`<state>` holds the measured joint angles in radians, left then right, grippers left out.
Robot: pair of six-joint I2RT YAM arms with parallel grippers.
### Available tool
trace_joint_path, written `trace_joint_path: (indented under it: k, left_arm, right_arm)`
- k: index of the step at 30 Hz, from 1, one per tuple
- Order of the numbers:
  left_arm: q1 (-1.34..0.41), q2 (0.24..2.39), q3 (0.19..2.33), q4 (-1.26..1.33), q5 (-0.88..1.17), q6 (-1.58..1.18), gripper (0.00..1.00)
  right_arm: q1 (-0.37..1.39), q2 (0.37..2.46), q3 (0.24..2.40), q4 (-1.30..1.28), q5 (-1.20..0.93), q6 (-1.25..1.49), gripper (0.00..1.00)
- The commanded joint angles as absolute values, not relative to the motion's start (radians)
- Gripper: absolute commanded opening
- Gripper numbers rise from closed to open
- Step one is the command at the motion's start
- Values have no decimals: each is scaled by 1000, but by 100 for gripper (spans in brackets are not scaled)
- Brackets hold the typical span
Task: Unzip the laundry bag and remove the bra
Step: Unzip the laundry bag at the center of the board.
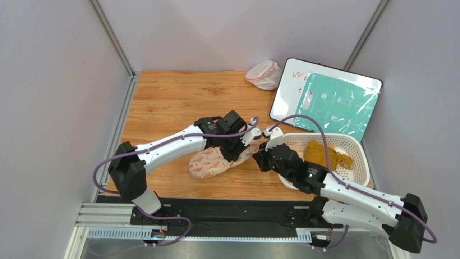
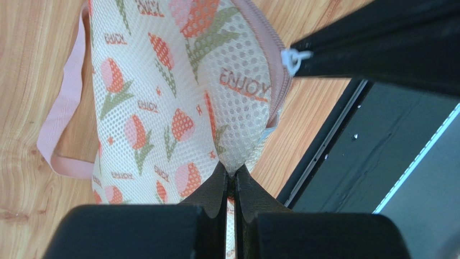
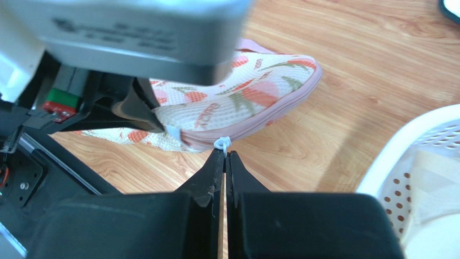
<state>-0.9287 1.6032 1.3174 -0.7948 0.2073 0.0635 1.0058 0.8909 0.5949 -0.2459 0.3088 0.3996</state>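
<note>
The laundry bag (image 1: 208, 163), a cream mesh pouch with tulip print and pink edging, is held up by its right end over the wooden table near its front. My left gripper (image 2: 232, 171) is shut on a pinch of the mesh (image 2: 237, 145) near the bag's right end, and a pink strap loop (image 2: 56, 135) trails off to one side. My right gripper (image 3: 224, 152) is shut on the small white zip pull (image 3: 221, 143) at the bag's pink zip edge (image 3: 259, 121). In the top view the two grippers meet at the bag's right tip, left gripper (image 1: 245, 145) and right gripper (image 1: 260, 156). The bra is hidden.
A white perforated basket (image 1: 360, 162) holding a mustard-yellow cloth (image 1: 324, 154) stands just right of the right gripper. Behind it lies a whiteboard with a teal sheet (image 1: 329, 97). A small white mesh pouch (image 1: 264, 74) sits at the back. A black rail (image 1: 227, 213) runs along the near edge.
</note>
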Motion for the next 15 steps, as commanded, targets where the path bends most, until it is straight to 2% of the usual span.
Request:
trace_joint_path:
  k: [1, 11, 12, 13, 15]
  left_arm:
    - [-927, 1598, 1330, -834, 172, 86, 0]
    - [-928, 1583, 1336, -831, 202, 97, 0]
    - [-931, 1582, 1338, -830, 209, 98, 6]
    - [-933, 1568, 1338, -827, 224, 103, 25]
    - [-937, 1551, 1327, -815, 232, 107, 50]
  right_arm:
    - [954, 812, 580, -271, 345, 400, 0]
    - [922, 799, 568, -281, 316, 399, 0]
    - [922, 801, 569, -279, 308, 402, 0]
    - [922, 802, 568, -278, 296, 408, 0]
    - [922, 802, 561, -272, 281, 416, 0]
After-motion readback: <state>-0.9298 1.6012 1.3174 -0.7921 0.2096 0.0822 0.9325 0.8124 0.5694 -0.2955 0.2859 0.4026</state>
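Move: The zip pull is already pinched in the right fingers. The rounded far end of the laundry bag, towards which the zip curves, lies about 5 cm ahead of them, 2 cm right and 2 cm lower. The basket's middle is some 24 cm right of the right hand and 1 cm back, about 5 cm lower. The left hand, shut on the bag's fabric, has the zip pull about 6 cm to its right, level with it in depth and some 1 cm higher. The zip pull is drawn away from the blue tab at the zip's start, along the zip and towards the basket: the right hand, keeping its pinch, goes some 2.5 cm right, then stops, with hardly any turn. The left hand stays in place holding the bag's fabric, then parts its fingers by about a third at the very end, loosening its pinch. ##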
